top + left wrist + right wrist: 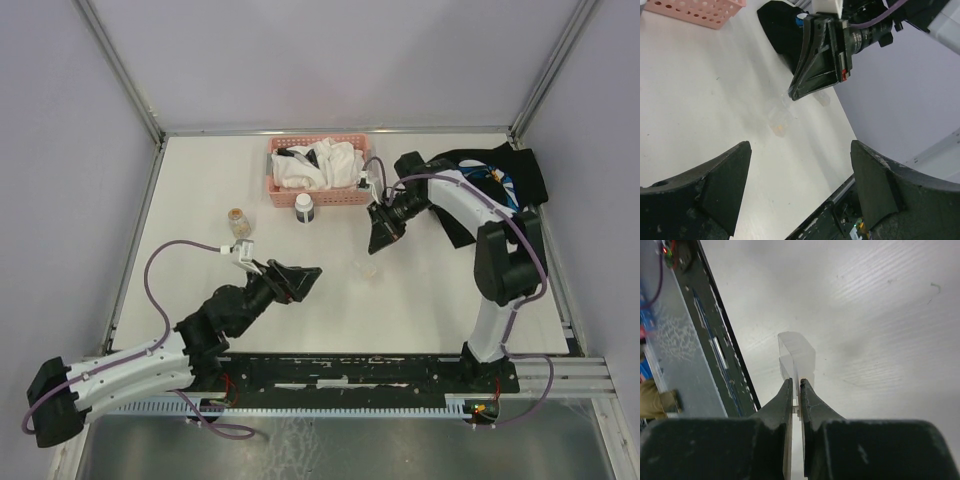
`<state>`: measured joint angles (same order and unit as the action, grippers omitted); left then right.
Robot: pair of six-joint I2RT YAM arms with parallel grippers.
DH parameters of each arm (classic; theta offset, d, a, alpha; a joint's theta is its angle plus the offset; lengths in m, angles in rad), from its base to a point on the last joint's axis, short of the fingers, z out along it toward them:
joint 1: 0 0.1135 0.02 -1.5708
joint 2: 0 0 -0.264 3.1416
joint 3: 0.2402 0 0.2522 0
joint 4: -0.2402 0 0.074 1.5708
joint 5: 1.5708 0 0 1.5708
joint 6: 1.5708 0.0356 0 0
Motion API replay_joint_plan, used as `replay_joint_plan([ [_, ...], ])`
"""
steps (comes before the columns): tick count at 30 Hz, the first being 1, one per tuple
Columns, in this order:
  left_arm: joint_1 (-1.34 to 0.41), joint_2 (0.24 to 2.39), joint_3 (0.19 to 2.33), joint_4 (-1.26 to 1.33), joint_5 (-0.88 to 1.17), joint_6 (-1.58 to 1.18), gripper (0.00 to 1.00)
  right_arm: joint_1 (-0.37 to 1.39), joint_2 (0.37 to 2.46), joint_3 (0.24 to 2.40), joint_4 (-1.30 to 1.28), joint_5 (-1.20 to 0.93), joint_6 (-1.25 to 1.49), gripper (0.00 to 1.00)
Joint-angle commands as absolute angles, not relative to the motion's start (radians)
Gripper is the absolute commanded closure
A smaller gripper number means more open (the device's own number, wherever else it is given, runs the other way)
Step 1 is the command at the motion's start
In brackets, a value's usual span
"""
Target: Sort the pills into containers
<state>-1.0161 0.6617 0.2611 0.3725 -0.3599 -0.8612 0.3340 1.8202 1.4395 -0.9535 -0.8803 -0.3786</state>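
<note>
The container [367,268] is a small clear plastic box held above the white table between the two grippers. In the left wrist view the container [777,116] looks faint, with a small orange pill [780,130] at its near end. My right gripper [377,246] reaches down to it from behind. Its jaws are shut on a thin clear wall of the container [796,356], which sticks out past the right gripper [795,382]. My left gripper [308,284] hovers to the left of the box, open and holding nothing. Between the wide-apart jaws of the left gripper [800,147] only bare table shows.
A pink basket [282,190] with white cloths stands at the back. In front of it is a white bottle with a black band [304,208], and to the left a jar of tan pills [238,221]. A black bag [505,170] lies at the back right.
</note>
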Motion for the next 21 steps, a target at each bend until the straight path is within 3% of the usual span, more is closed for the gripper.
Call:
replay_joint_plan([
  [1, -1.014, 0.569, 0.238, 0.280, -0.382, -0.727, 0.14, 0.370, 1.926, 1.566, -1.344, -0.751, -0.706, 0.94],
  [13, -1.014, 0.394, 0.175, 0.201, -0.400, -0.726, 0.15, 0.526, 2.218, 1.847, -1.558, -0.563, -0.883, 0.90],
  [21, -1.012, 0.293, 0.131, 0.172, -0.420, -0.735, 0.15, 0.585, 2.284, 1.912, -1.564, -0.495, -0.898, 0.85],
])
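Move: Bare table lies under the clear container already pinched in the right hand; the spot to set it on is about 6 cm back of that hand, 1 cm to its right and 10 cm down. The white bottle stands roughly 12 cm ahead and 14 cm left of the right hand, the pink basket some 20 cm ahead and 10 cm left. From the left hand the spot lies about 5 cm ahead, 14 cm right and well below. Lowering the clear container to the open table, the right hand sinks about 8 cm and draws back some 4 cm towards its base. Its wrist swings counter-clockwise roughly 35 degrees while the fingers tip more steeply down, keeping the container between their tips. The left hand, fingers still open, backs away about 4 cm to the left, sinking slightly. ##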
